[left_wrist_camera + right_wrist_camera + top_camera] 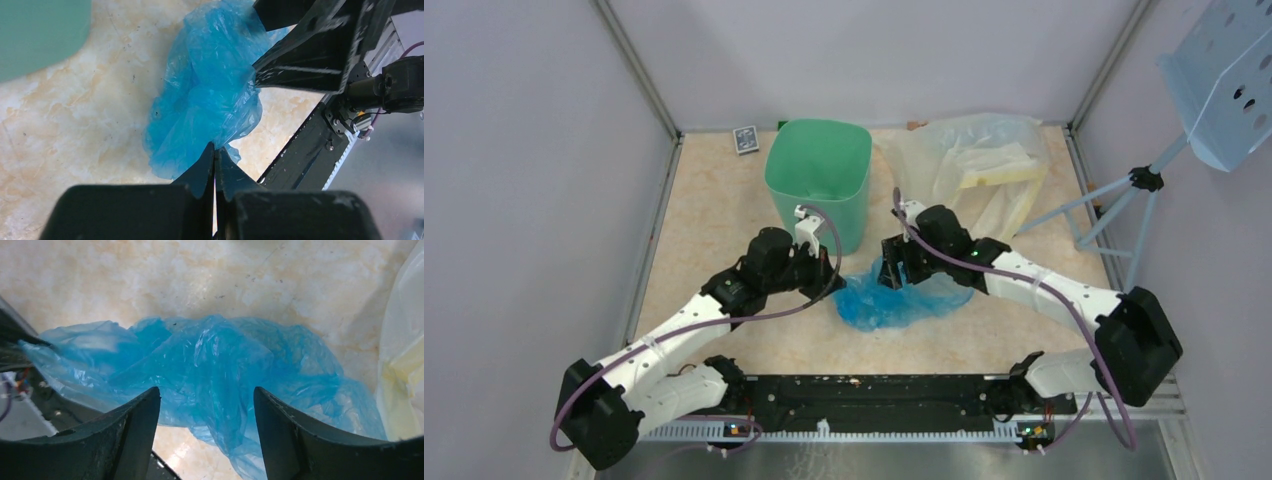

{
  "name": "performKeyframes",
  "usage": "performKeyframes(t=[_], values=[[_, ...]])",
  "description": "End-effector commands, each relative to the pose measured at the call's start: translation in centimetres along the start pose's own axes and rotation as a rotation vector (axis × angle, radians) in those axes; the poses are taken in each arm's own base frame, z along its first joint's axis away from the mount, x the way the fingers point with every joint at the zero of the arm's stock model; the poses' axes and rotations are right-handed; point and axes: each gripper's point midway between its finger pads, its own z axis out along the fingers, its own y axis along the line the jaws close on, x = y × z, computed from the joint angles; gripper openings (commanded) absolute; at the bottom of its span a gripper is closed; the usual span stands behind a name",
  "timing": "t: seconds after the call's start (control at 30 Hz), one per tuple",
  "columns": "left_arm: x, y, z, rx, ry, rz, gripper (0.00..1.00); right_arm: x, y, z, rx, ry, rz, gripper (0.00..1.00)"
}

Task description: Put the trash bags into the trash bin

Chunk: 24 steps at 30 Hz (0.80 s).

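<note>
The trash bag is a crumpled, translucent blue sheet lying on the table just in front of the trash bin, a mint-green bin standing upright. My left gripper is shut, its tips pinching the left edge of the blue bag, which pulls to a point there. My right gripper is open and hangs just over the bag, one finger on each side of a raised fold. In the top view the left gripper is at the bag's left end, the right one over its middle. A corner of the bin shows in the left wrist view.
A larger clear bag with yellow bands lies right of the bin, close to the right arm; its edge shows beside the blue bag. A card deck sits at the back wall. A blue perforated panel on a tripod stands at the right. A black rail runs along the near edge.
</note>
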Motion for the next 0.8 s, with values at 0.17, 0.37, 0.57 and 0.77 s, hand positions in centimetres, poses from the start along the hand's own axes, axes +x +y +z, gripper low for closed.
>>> performKeyframes(t=[0.17,0.37,0.57,0.77], values=[[-0.3,0.2,-0.3,-0.02,-0.017,0.018,0.0,-4.3,-5.0,-0.5,0.498,-0.158,-0.08,0.33],[0.7,2.7,-0.8,-0.169,0.006,-0.026,0.0,-5.5,-6.3,-3.0,0.565,-0.221,-0.065,0.16],[2.4,5.1,-0.8,-0.29,0.047,-0.09,0.0,-6.4,-7.5,-5.7,0.527,-0.271,0.029,0.0],[4.0,5.7,-0.4,-0.3,0.091,-0.109,0.0,-8.8,-2.9,-8.8,0.288,-0.399,0.053,0.0]])
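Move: The blue trash bag lies bunched under the right hand's open fingers, its middle some 2 cm back, 2 cm right and 4 cm below; from the left hand, which already pinches its left end, that middle is about 13 cm right, 1 cm back and 6 cm down. From the right hand the bin stands roughly 13 cm ahead and 12 cm left, while the white bag is centred about 20 cm ahead and 17 cm right, slightly lower. The blue bag's far edge is pinched by the right hand, whose fingers shut fully as it dips slightly and sweeps forward, then right towards the white bag, turning some 25 degrees clockwise; it ends by lifting about 6 cm. Keeping its pinch on the left end, the left hand sinks and draws left, about 4 cm each way, away from the right hand. ##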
